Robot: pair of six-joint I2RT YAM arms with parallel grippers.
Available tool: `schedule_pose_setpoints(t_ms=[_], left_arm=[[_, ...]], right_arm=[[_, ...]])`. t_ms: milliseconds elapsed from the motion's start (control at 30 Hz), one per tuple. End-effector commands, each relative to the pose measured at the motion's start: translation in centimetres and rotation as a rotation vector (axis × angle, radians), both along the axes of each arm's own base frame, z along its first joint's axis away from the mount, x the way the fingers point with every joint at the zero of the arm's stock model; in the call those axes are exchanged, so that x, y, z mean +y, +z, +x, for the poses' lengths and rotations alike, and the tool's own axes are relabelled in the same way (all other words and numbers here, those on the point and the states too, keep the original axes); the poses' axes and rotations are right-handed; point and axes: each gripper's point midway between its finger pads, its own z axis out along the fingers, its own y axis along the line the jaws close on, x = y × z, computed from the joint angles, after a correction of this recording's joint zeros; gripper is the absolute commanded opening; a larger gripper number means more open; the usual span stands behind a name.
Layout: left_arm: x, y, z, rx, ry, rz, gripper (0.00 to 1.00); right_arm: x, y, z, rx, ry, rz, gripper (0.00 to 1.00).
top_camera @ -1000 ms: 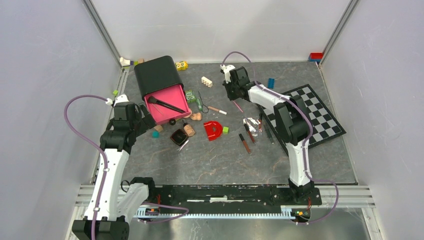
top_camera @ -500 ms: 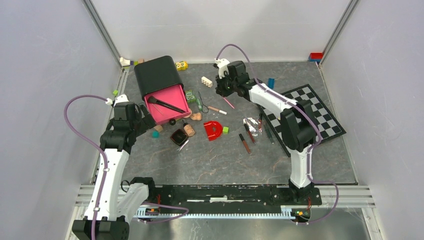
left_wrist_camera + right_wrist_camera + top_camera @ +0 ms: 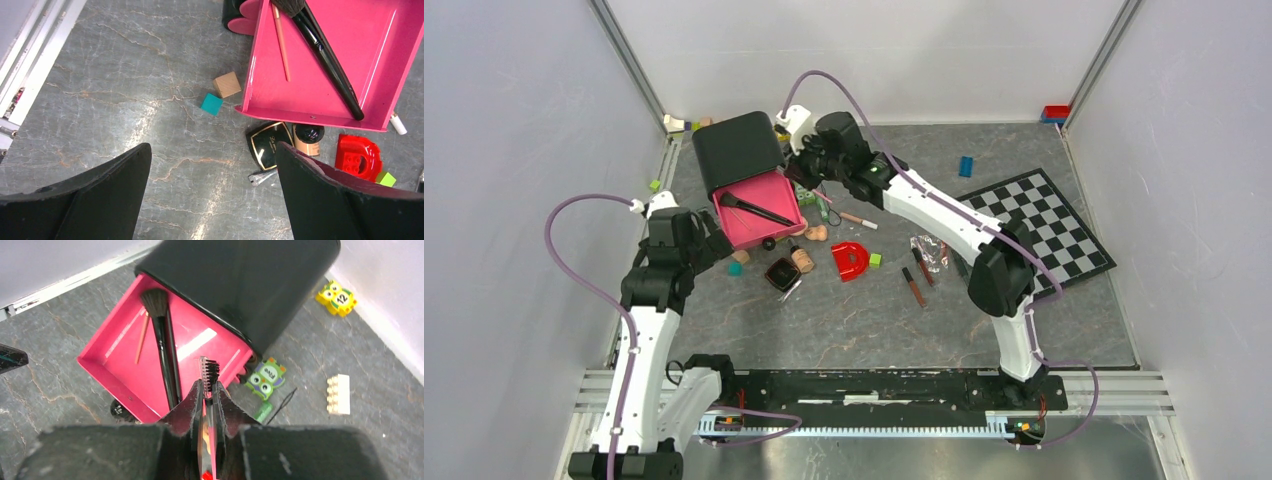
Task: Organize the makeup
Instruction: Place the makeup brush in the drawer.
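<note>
My right gripper [image 3: 207,390] is shut on a slim pink brow brush [image 3: 208,371] with black bristles. It holds the brush by the back right corner of the pink tray [image 3: 115,360]; in the top view the right gripper [image 3: 809,165] is beside the black box [image 3: 736,148]. A black brush [image 3: 325,50] and a thin pink stick [image 3: 281,42] lie in the tray. On the table lie the square black compact [image 3: 270,150], beige bottle [image 3: 308,139], peach sponge [image 3: 816,233], pink-white pencil [image 3: 857,219] and dark-red tubes [image 3: 913,285]. The left gripper [image 3: 212,150] hovers open over bare table.
A red D-shaped piece [image 3: 851,260], tan cube [image 3: 227,84] and teal cube [image 3: 211,104] lie near the tray. A green owl toy [image 3: 267,377], yellow owl toy [image 3: 336,297] and white brick [image 3: 339,394] sit behind it. A chessboard [image 3: 1034,225] lies at the right.
My right arm has swung left from the back middle of the table to over the pink tray, carrying the pink brush. The left arm has barely moved.
</note>
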Motion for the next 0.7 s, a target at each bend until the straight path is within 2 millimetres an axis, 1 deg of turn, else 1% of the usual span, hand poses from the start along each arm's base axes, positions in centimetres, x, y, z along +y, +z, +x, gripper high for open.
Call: schedule_pose_setpoints(t_ms=[0, 133, 267, 467, 667], left_arm=[[1.4, 3.3, -0.7, -0.121, 0.060, 0.048, 1.00], [2.2, 4.4, -1.7, -0.172, 0.114, 0.063, 1.00], [2.6, 5.0, -2.2, -0.201, 0.136, 0.068, 1.00], [2.5, 4.9, -2.1, -0.196, 0.132, 0.067, 1.00], [2.4, 4.8, -2.0, -0.191, 0.125, 0.062, 1.00]], right_arm=[[2.3, 0.8, -0.5, -0.081, 0.064, -0.013, 0.01], [4.5, 0.3, -1.8, -0.146, 0.124, -0.023, 0.01], [6.2, 0.3, -2.1, -0.216, 0.144, -0.027, 0.01], [8.0, 0.4, -2.1, -0.255, 0.131, 0.007, 0.01], [9.5, -0.8, -2.3, -0.260, 0.140, 0.019, 0.01]])
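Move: Ahead of the right hand's pinched makeup brush, the open pink drawer has its middle about 12 cm to the hand's left, 4 cm back and some 12 cm below. The large black brush lies across that drawer, close to the same middle. The black cabinet is about 14 cm left and 7 cm farther out, while the green owl sits on the table almost straight below. From the left hand the drawer lies roughly 7 cm ahead, 10 cm right and 7 cm lower. Carrying the makeup brush in over the open drawer, the right hand travels about 8 cm left and 3.5 cm back and, after a slight rise, sinks some 4 cm before levelling out. Its wrist swings about 10 degrees counter-clockwise and rolls a little; the fingers keep their pinch. The empty left hand draws off back-left and up, roughly 4 cm higher, staying open. ##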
